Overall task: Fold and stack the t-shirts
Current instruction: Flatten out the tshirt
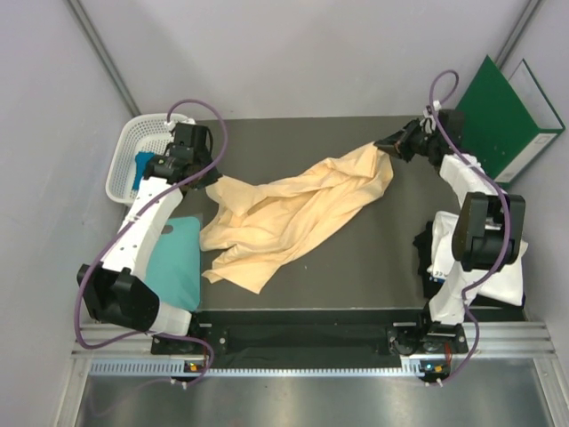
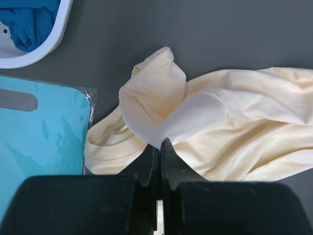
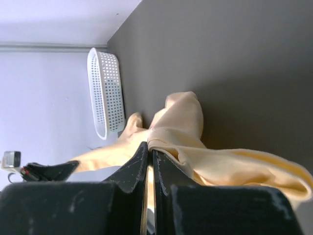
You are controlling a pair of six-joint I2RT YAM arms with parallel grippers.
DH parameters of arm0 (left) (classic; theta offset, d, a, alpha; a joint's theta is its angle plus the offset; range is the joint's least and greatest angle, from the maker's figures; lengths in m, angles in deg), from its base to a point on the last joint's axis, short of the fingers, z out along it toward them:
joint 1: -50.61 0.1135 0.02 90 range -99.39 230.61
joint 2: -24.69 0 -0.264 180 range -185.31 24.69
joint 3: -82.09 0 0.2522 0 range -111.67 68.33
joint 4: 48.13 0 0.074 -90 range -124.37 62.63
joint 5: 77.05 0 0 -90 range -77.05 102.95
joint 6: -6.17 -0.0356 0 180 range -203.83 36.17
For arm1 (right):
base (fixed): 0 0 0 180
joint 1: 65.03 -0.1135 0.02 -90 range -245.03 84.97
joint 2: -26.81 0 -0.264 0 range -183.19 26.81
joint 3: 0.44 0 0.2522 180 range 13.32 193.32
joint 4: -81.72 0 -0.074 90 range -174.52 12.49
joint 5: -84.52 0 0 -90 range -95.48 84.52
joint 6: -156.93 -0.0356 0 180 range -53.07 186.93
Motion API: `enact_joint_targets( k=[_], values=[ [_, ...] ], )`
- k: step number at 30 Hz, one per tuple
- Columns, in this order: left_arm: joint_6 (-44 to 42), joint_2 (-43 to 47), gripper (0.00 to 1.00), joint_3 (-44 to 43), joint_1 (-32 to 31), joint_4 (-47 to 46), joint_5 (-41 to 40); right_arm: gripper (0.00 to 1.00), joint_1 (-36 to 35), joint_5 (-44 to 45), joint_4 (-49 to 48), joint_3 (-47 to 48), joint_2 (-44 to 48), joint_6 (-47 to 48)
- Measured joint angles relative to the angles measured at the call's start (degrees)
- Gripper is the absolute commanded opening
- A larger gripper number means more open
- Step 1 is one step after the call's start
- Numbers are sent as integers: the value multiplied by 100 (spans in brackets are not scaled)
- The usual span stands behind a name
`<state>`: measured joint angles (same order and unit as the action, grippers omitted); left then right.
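Observation:
A large pale peach-yellow t-shirt lies crumpled across the middle of the dark table, stretched between both arms. My left gripper is shut on its left end; in the left wrist view the cloth is pinched between the closed tips. My right gripper is shut on the shirt's far right corner, which is raised off the table; the fabric bunches at the tips. A blue t-shirt lies in the white basket. Under the right arm a white t-shirt rests on a dark one.
The white perforated basket stands at the far left. A teal board lies beside the left arm. A stiff green folder leans at the back right. Grey walls enclose the table.

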<state>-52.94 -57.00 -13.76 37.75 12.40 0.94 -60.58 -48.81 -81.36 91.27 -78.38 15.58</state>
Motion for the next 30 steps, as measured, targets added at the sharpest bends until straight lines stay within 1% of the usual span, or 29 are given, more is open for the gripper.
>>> enact_joint_targets(
  k=[3,7,10,14,17,18,19,20,23,24,27,30],
  values=[
    [-66,-7,0,-92,0,24,-52,0,-57,46,356,387,168,474],
    [-149,-22,0,-361,7,48,-90,0,-50,-284,487,404,409,575],
    [-203,-20,0,-557,9,81,-50,0,0,-461,758,216,505,745],
    [-214,-4,0,-501,9,160,87,0,48,-323,1891,-240,518,1488],
    [-214,149,0,-118,9,236,197,0,61,-4,2833,-758,474,2162],
    [-214,201,0,9,9,273,216,22,61,144,3095,-955,435,2369],
    [-216,278,0,186,9,337,243,30,61,306,3348,-1178,376,2566],
    [-216,319,0,289,9,380,262,34,61,431,3495,-1318,348,2634],
    [-236,407,0,529,9,498,315,53,61,898,3884,-1613,354,2914],
    [-238,409,0,564,9,498,323,64,61,1016,3895,-1644,393,2931],
    [-251,409,0,586,9,481,365,69,61,1357,3810,-1646,702,2990],
    [-258,398,0,586,9,433,415,68,61,1423,3674,-1519,955,3027]
  ],
)
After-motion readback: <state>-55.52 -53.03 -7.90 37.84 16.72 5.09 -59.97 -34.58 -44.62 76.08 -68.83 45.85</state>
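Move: The right hand holds the t-shirt's lifted right end. The bare table spot for that end is about 17 cm back, 1 cm to its left and 16 cm below. From there, the white cloth pile lies some 25 cm right and 13 cm farther back, and the black cloth 13 cm right and 16 cm back. The left hand pinches the other end; the t-shirt's middle is about 8 cm back, 20 cm right and 18 cm below it. Up some 4 cm first, then in one quick sweep back and down, nearly 20 cm each way, the right hand brings its t-shirt end to the table. It tips steeply downward, opens its fingers to let go near the table and starts to lift clear. The left hand keeps its pinch, bobbing up slightly, then easing back and down. ##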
